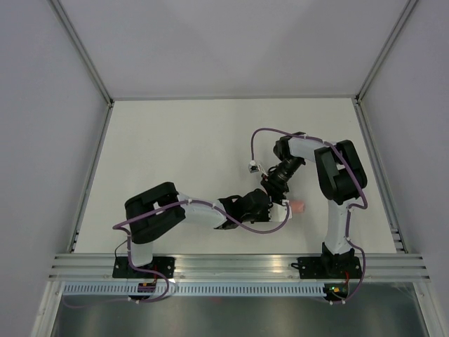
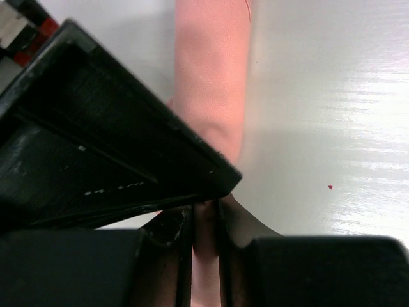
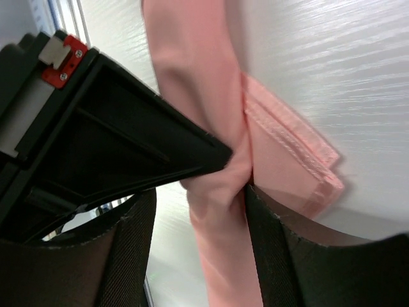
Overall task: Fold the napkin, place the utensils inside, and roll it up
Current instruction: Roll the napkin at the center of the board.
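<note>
The napkin (image 1: 300, 206) is rolled into a narrow salmon-pink bundle near the table's front right, and only its end shows from above. In the left wrist view the roll (image 2: 211, 77) runs away from my left gripper (image 2: 206, 216), whose jaws are shut on it. My right gripper (image 3: 197, 203) stands open around the roll (image 3: 192, 77): the cloth touches its right finger (image 3: 268, 243), with a gap on the left. A loose hemmed flap (image 3: 294, 160) lies flat beside the roll. Both grippers (image 1: 270, 200) meet over the napkin. The utensils are hidden.
The white table (image 1: 196, 140) is walled by grey panels on three sides, with an aluminium rail (image 1: 238, 265) along the near edge. The other arm's black body fills the upper left of each wrist view. A tiny red speck (image 2: 330, 187) lies on the table.
</note>
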Available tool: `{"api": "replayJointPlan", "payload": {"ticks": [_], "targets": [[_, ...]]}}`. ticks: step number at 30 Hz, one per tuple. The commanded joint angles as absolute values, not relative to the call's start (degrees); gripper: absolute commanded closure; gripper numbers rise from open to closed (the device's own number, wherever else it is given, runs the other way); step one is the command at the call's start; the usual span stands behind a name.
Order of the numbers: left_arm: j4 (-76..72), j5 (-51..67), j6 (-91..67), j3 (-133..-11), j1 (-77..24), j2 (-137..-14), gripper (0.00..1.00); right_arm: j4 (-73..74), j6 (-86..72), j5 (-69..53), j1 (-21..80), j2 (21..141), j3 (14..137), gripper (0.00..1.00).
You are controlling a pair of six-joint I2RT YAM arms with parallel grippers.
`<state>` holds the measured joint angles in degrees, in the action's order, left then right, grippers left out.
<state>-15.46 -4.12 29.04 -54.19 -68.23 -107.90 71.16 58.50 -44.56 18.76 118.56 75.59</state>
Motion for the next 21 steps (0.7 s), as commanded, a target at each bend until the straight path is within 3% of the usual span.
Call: {"api": "replayJointPlan", "payload": {"ticks": [1, 12, 21], "targets": [[-5.81, 6.85, 24.79, -53.61, -68.91, -111.71, 0.98, 56.97, 56.88, -39.99, 18.11, 115.41, 75.32, 0.35], [-3.08, 12.91, 21.36, -55.10, -66.45, -111.27, 0.98, 47.73, 44.67, -40.52, 13.01, 105.92, 72.96, 0.33], [4.73, 19.85, 17.49, -60.02, -61.71, -113.55, 0.98, 33.23, 35.95, -42.36, 4.84, 89.59, 64.61, 0.33]]}}
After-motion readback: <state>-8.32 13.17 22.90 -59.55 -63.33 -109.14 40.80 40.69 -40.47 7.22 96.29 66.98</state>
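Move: The napkin roll runs left to right, already pinched in the left fingers: its middle lies about 2 cm to that hand's left and 1 cm below, level with it. The loose flap sits roughly 4 cm ahead of the left hand and 1 cm to its right. From the right hand, its fingers already open astride the roll, the roll's middle is about 1 cm back, 2 cm left and 1 cm down. Right hand, still open, leaves the napkin roll forward about 11 cm, then rising; left keeps pinching, easing back. ##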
